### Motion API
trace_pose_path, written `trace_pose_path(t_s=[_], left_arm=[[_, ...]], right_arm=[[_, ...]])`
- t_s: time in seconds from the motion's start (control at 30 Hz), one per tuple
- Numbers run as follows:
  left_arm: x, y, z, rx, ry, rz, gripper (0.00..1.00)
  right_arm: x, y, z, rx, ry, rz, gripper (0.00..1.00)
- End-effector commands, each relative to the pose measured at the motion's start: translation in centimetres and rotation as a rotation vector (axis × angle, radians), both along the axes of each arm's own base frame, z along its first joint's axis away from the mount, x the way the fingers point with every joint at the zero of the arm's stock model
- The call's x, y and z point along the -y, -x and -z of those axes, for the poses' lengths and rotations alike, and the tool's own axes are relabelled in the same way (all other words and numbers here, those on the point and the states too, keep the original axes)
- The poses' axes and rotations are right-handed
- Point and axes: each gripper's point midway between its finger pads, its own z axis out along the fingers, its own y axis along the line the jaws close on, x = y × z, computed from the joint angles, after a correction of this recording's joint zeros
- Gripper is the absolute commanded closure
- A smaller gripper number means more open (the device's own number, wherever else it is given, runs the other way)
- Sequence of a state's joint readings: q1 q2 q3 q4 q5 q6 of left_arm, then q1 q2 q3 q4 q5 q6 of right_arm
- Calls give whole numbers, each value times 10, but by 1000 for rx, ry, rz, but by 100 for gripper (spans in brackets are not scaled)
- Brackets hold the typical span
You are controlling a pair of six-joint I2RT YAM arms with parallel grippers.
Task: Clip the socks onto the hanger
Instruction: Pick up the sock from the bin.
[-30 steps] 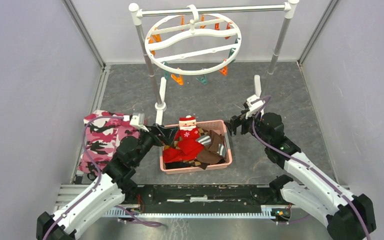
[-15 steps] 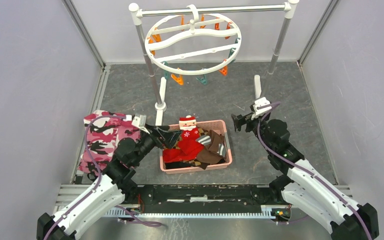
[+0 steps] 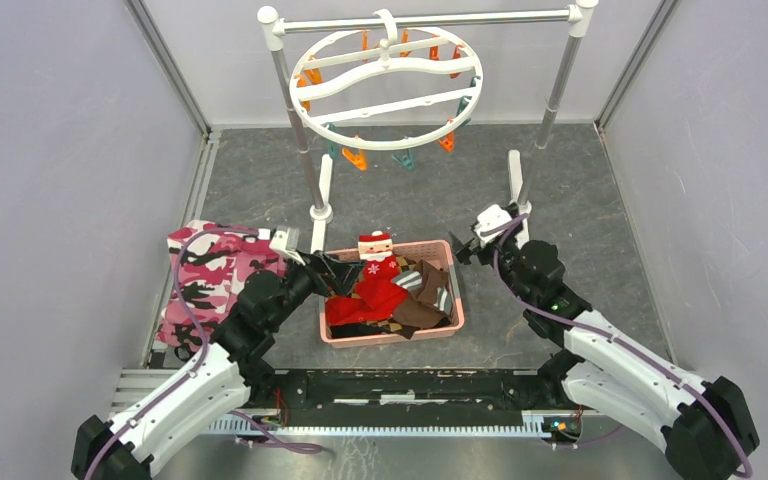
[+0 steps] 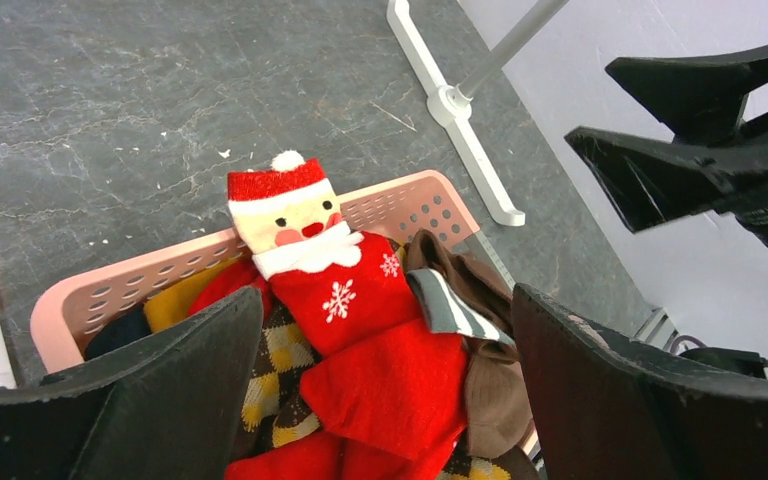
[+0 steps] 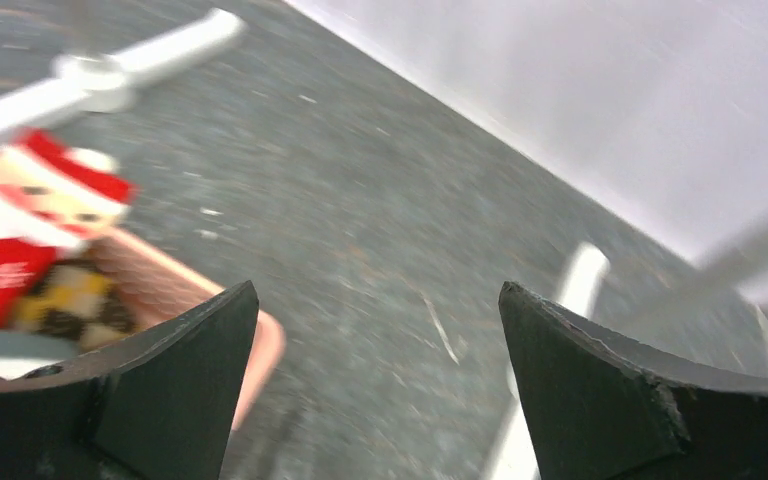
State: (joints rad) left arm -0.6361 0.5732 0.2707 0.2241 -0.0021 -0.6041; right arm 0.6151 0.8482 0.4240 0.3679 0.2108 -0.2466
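Note:
The dark brown socks (image 3: pixel 424 303) lie at the right side of a pink basket (image 3: pixel 388 338), one showing a grey-and-white striped cuff (image 4: pixel 448 306). In the left wrist view they (image 4: pixel 488 352) sit beside a red Santa sock (image 4: pixel 352 300). My left gripper (image 3: pixel 332 272) hovers over the basket's left half, open (image 4: pixel 385 300), nothing between its fingers. My right gripper (image 3: pixel 463 250) is open just off the basket's back right corner, above bare floor (image 5: pixel 377 290). The round white hanger (image 3: pixel 385 90), with orange and teal clips, hangs from the rack at the back.
Brown-and-cream argyle socks (image 4: pixel 265 365) lie under the Santa sock. A pink camouflage cloth (image 3: pixel 205 275) lies left of the basket. The rack's poles and white feet (image 3: pixel 320 195) (image 3: pixel 516 172) stand behind the basket. Grey walls close in on both sides.
My right gripper has turned at the wrist beside the basket's back right corner; its view is blurred. The left arm has barely shifted. Both grippers stay open.

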Motion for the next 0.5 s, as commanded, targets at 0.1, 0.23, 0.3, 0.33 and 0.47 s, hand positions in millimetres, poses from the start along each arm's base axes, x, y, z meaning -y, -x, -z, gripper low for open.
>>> trace_pose_path(t_s=[0.1, 0.23, 0.3, 0.33, 0.47], left_arm=[[-4, 1, -31, 70, 57, -13, 0], [-5, 3, -33, 73, 54, -10, 0], [-6, 5, -36, 85, 67, -10, 0], [-6, 5, -37, 91, 73, -10, 0], [-5, 4, -35, 83, 58, -7, 0]], right_arm=[[-110, 52, -31, 56, 44, -627, 2], [-128, 50, -19, 22, 99, -655, 2], [-129, 46, -15, 34, 128, -656, 2], [-129, 46, -15, 58, 134, -659, 2], [-118, 61, -12, 233, 174, -682, 2]])
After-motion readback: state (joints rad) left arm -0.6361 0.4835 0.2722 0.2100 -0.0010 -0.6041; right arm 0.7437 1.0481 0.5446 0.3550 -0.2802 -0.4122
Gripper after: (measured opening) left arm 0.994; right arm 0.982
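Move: The red Santa sock lies on top of the pile, roughly 18 cm to the right gripper's left, 3 cm nearer the base and 14 cm lower. From the same gripper, the brown sock with the striped cuff is about 8 cm left and 5 cm back, and the pink bin's middle some 14 cm left and 6 cm back. From the left gripper, the Santa sock is around 5 cm ahead, 5 cm to its right and 12 cm down. Swing the open right gripper quickly left over the bin towards the Santa sock, about 12 cm, drawing back some 5 cm and turning the fingers roughly 35 degrees counter-clockwise. Let it crest a little on the way, then sink again, slowing at the end. Meanwhile lift the open left gripper about 2 cm clear of the socks. Touch nothing yet. ##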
